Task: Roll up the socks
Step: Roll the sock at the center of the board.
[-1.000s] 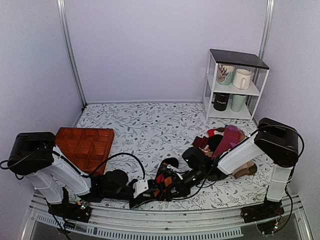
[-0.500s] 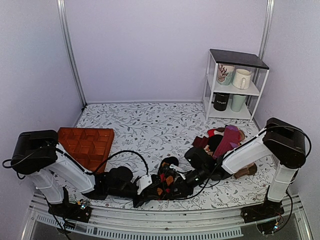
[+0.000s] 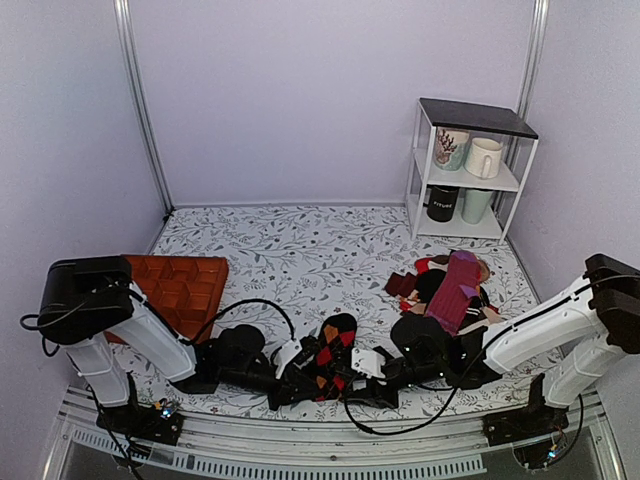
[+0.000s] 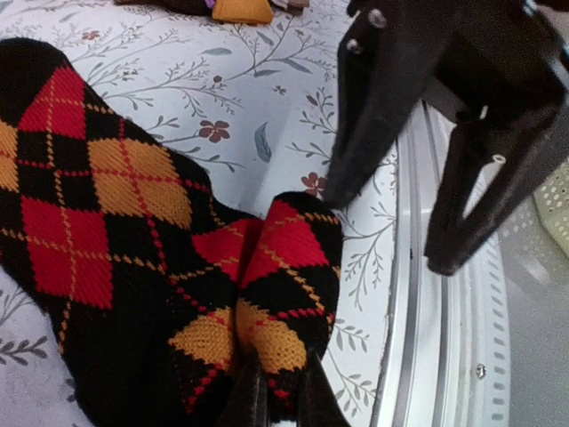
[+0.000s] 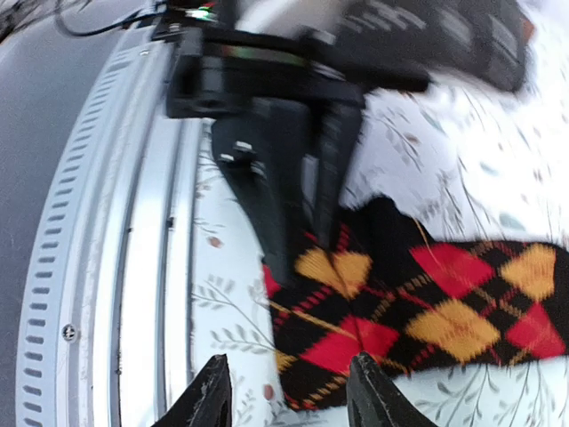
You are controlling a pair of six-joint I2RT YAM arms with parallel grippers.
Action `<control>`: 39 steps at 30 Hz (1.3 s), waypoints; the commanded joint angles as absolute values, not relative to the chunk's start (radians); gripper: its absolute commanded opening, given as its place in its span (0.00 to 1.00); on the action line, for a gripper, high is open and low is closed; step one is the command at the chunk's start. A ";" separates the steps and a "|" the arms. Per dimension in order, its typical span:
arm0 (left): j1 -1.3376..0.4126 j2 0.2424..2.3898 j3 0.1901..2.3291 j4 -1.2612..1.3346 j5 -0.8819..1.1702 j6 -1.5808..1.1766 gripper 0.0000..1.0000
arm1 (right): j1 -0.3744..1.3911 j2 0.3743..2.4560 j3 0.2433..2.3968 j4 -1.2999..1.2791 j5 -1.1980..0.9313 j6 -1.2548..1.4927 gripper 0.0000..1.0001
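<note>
The socks [image 3: 330, 352], black with red and orange argyle diamonds, lie laid together near the table's front edge. My left gripper [image 4: 276, 402] is shut on the near end of the socks [image 4: 133, 222], pinching a fold of knit between its fingers. In the top view my left gripper [image 3: 304, 378] lies low at that end. My right gripper [image 5: 289, 396] stands open and empty, just off the socks [image 5: 427, 311] beside the front rail. It shows in the left wrist view as the dark right gripper [image 4: 436, 151] and in the top view as the right gripper [image 3: 352, 390].
An orange-red moulded tray [image 3: 175, 288] lies at the left. A heap of other socks [image 3: 450, 285] sits at the right. A white shelf [image 3: 468, 170] with mugs stands at the back right. The metal rail [image 3: 300, 445] runs along the near edge.
My right gripper has opened, let go of the socks and risen a little. My left gripper has shut on the socks' near end. The socks now lie flatter.
</note>
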State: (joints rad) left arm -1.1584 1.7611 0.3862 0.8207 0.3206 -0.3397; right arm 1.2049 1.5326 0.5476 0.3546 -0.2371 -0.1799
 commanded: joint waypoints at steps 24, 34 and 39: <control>-1.141 1.749 0.279 0.658 0.368 -0.390 0.16 | 1.262 1.790 0.639 0.301 -0.181 -0.250 0.08; -1.165 1.273 0.250 0.554 0.115 -0.148 0.51 | 1.173 1.890 0.752 0.071 -0.402 -0.017 0.06; -1.228 1.233 0.247 0.581 0.082 0.001 0.62 | 1.126 1.981 0.855 -0.088 -0.534 0.040 0.07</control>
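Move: Between the two grippers lies the sock's rolled near end: its middle is about 5 cm left, 1 cm nearer the base and 5 cm below the half-open right fingers. The left hand already pinches its left part, the middle some 3 cm to that hand's right, level with it. From the right hand, the toe end lies about 12 cm ahead, 4 cm left and 6 cm below; the sock pile is roughly 23 cm ahead, 25 cm right and 4 cm below. Sinking about 3 cm and easing left, the right hand shuts its fingers on the right part of the rolled end while the left still holds on. It then draws left a further 2–3 cm, rolling some 25 degrees forward with the grip kept. The left hand opens, lets go and pulls out leftward, then up about 9 cm, rolling back. ##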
